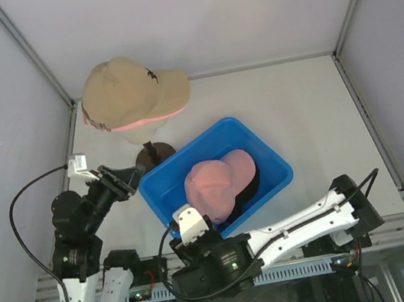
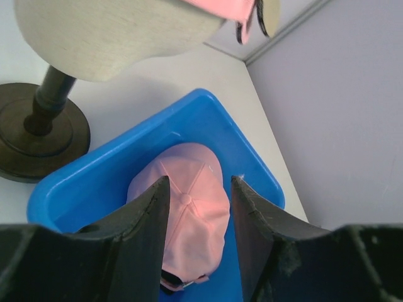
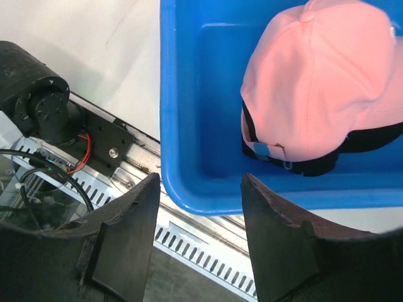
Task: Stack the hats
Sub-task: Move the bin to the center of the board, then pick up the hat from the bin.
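A tan hat (image 1: 130, 89) sits on the mannequin head, with a pink hat's brim (image 1: 152, 119) showing under it. In the blue bin (image 1: 274, 162) a second pink hat (image 1: 216, 186) lies on top of a black hat (image 3: 327, 162). My left gripper (image 2: 200, 182) hangs open above the bin's left corner, apart from the pink hat (image 2: 192, 211) below it. My right gripper (image 3: 201, 182) is open over the bin's near rim (image 3: 189, 189), with nothing between its fingers. The pink hat (image 3: 321, 75) lies beyond it.
The mannequin head (image 2: 107, 38) stands on a dark stem and round base (image 2: 31, 135) just left of the bin. Enclosure walls close in the table on the left, right and back. The metal rail (image 3: 189, 242) and an arm base (image 3: 44, 104) lie at the near edge.
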Tool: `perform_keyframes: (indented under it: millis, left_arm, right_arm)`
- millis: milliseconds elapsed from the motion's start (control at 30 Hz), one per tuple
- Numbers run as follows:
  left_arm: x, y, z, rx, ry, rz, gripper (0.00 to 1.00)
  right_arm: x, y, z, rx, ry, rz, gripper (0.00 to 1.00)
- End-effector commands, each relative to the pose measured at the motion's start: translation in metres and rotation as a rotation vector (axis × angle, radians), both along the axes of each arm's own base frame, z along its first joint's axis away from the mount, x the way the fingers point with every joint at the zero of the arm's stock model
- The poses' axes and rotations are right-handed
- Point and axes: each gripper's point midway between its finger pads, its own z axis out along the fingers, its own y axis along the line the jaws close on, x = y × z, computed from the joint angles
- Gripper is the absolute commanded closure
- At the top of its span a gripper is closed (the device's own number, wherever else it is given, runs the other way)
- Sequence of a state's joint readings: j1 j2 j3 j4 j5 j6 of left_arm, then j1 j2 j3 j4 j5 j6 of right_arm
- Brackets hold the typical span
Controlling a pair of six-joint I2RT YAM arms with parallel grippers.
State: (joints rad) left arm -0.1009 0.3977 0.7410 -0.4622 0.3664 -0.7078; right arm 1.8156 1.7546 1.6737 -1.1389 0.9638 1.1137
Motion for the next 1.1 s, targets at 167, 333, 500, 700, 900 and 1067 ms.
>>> perform_keyframes:
  millis: [167, 333, 500, 700, 900, 1067]
  left_arm:
    - [0.005, -0.034, -0.004, 0.175, -0.017, -0.106, 0.51]
    - [0.015, -0.064, -0.030, 0.309, 0.044, -0.147, 0.51]
    - [0.030, -0.081, -0.049, 0.382, 0.086, -0.146, 0.50]
    - [0.040, -0.101, -0.062, 0.422, 0.099, -0.185, 0.50]
    - [0.039, -0.121, -0.068, 0.421, 0.086, -0.264, 0.49]
    - [0.033, -0.127, -0.076, 0.423, 0.089, -0.301, 0.49]
  right_arm:
    - [0.058, -0.078, 0.055, 0.147, -0.101, -0.200, 0.45]
    - [0.090, -0.118, 0.064, 0.239, -0.103, -0.256, 0.44]
    - [0.109, -0.144, 0.071, 0.290, -0.115, -0.300, 0.43]
    - [0.119, -0.153, 0.068, 0.302, -0.102, -0.323, 0.43]
    - [0.124, -0.159, 0.059, 0.301, -0.097, -0.316, 0.43]
    - [0.125, -0.162, 0.056, 0.299, -0.090, -0.320, 0.43]
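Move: The pink cap lies in the middle of the blue bin: from the left hand some 21 cm to the right, 3 cm ahead and 24 cm below, with the tan cap on the head about 21 cm straight ahead and 6 cm higher. From the right hand the pink cap is about 20 cm ahead, 9 cm right and 16 cm below; the bin's near corner lies almost underneath, about 12 cm down and 2 cm back. The left hand swings about 11 cm to the right and sinks as much, edging a little forward, to come in over the bin's left side towards the pink cap, its left side rolling up some 25 degrees and the fingers tipping down. The right hand, already clear of the bin's near corner, sweeps about 16 cm right and 12 cm forward along the near-right rim, rising some 6 cm before easing down slightly, and turns clockwise; both grippers stay about half open and touch nothing. ##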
